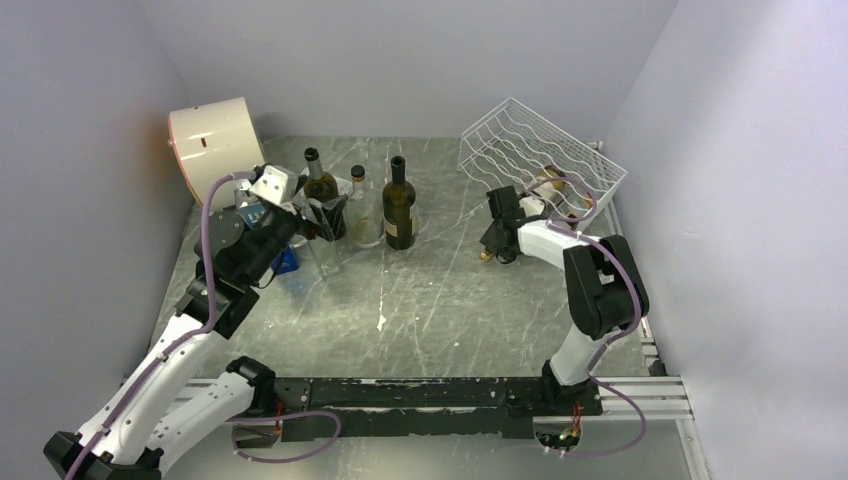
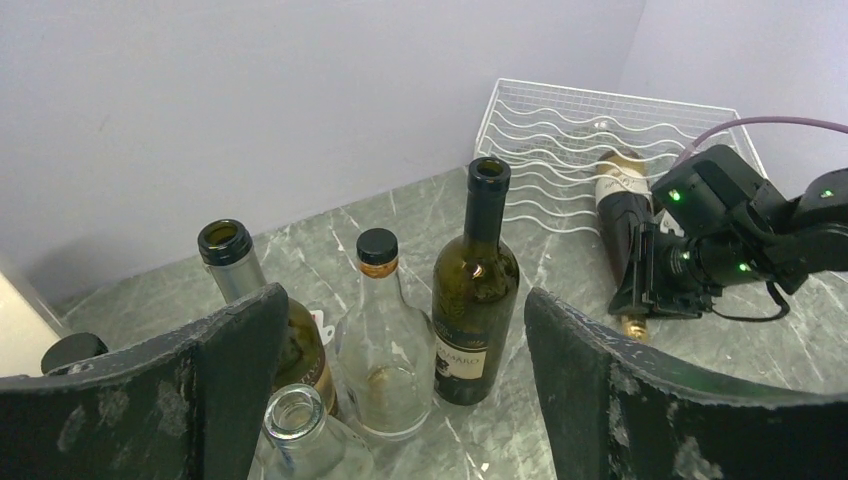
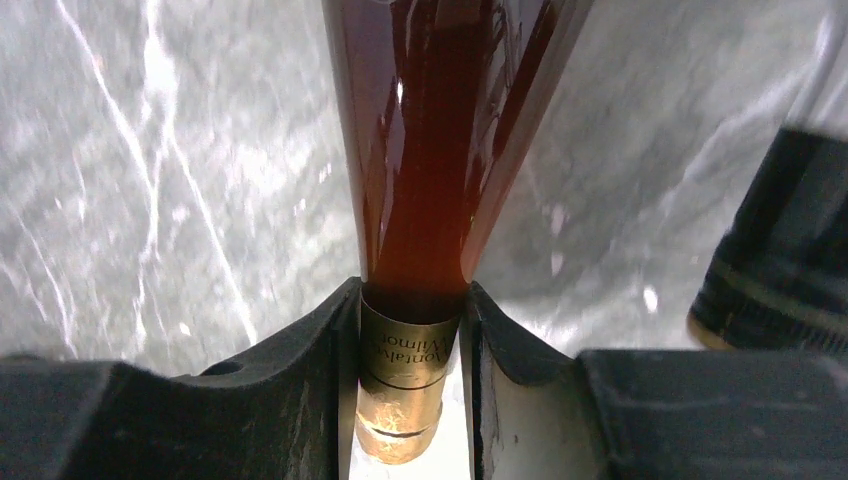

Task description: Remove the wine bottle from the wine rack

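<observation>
The white wire wine rack (image 1: 530,140) (image 2: 590,125) stands tilted at the back right. A dark wine bottle (image 1: 556,184) (image 2: 622,205) (image 3: 440,140) lies in it, its gold-foiled neck pointing out toward the table. My right gripper (image 1: 496,240) (image 2: 640,300) (image 3: 412,305) is shut on that gold neck, one finger on each side. My left gripper (image 1: 305,215) (image 2: 400,300) hangs open at the back left above a group of standing bottles, holding nothing.
A dark green bottle (image 1: 400,205) (image 2: 475,290), a clear bottle with a black cap (image 1: 358,205) (image 2: 380,340) and several others stand under the left gripper. A cream drum (image 1: 215,140) sits in the back left corner. Walls close in on three sides.
</observation>
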`<state>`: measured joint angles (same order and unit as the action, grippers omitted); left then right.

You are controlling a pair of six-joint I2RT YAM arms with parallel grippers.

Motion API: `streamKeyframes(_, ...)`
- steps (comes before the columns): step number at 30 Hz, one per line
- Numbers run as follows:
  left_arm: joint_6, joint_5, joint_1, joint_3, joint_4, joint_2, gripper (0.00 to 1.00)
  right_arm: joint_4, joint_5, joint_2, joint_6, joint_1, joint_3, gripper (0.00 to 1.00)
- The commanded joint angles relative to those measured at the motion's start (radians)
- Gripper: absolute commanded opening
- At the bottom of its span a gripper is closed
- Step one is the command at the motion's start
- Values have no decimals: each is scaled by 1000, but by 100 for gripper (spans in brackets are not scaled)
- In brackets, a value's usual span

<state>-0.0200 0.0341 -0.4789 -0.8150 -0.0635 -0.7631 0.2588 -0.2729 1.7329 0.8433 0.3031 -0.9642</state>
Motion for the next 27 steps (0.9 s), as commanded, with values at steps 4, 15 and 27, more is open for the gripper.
streamKeyframes(4, -21, 3, 8, 5, -23, -12, 91, 33, 84, -139, 40, 122, 112, 19)
streamKeyframes(15, -41, 61, 7, 18, -50, -46, 89, 125, 195, -425, 93, 241, 259, 0)
streamKeyframes(27, -46, 173, 6, 47, -110, -71, 86, 259, 453, -629, -116, 242, 264, 0)
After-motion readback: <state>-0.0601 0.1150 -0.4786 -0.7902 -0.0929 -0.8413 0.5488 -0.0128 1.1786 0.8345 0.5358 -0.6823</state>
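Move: The right hand already grips the wine bottle by its gold-banded neck; the bottle's middle lies about 9 cm ahead and 6 cm right, at nearly hand height. The rack's middle is some 19 cm ahead, 12 cm right and 8 cm up, with a black-capped clear bottle about 9 cm ahead, 16 cm right. Open table lies 15 cm back and 8 cm left. From the left hand the wine bottle is roughly 18 cm ahead, 36 cm right, 33 cm below. Still pinching the wine bottle's neck, the right hand draws it neck first out of the rack, back about 16 cm and left some 6 cm, level and quick at first, then lifting nearly 5 cm while turning counter-clockwise about 20 degrees. The empty, open left hand sinks 3 cm, easing right. ##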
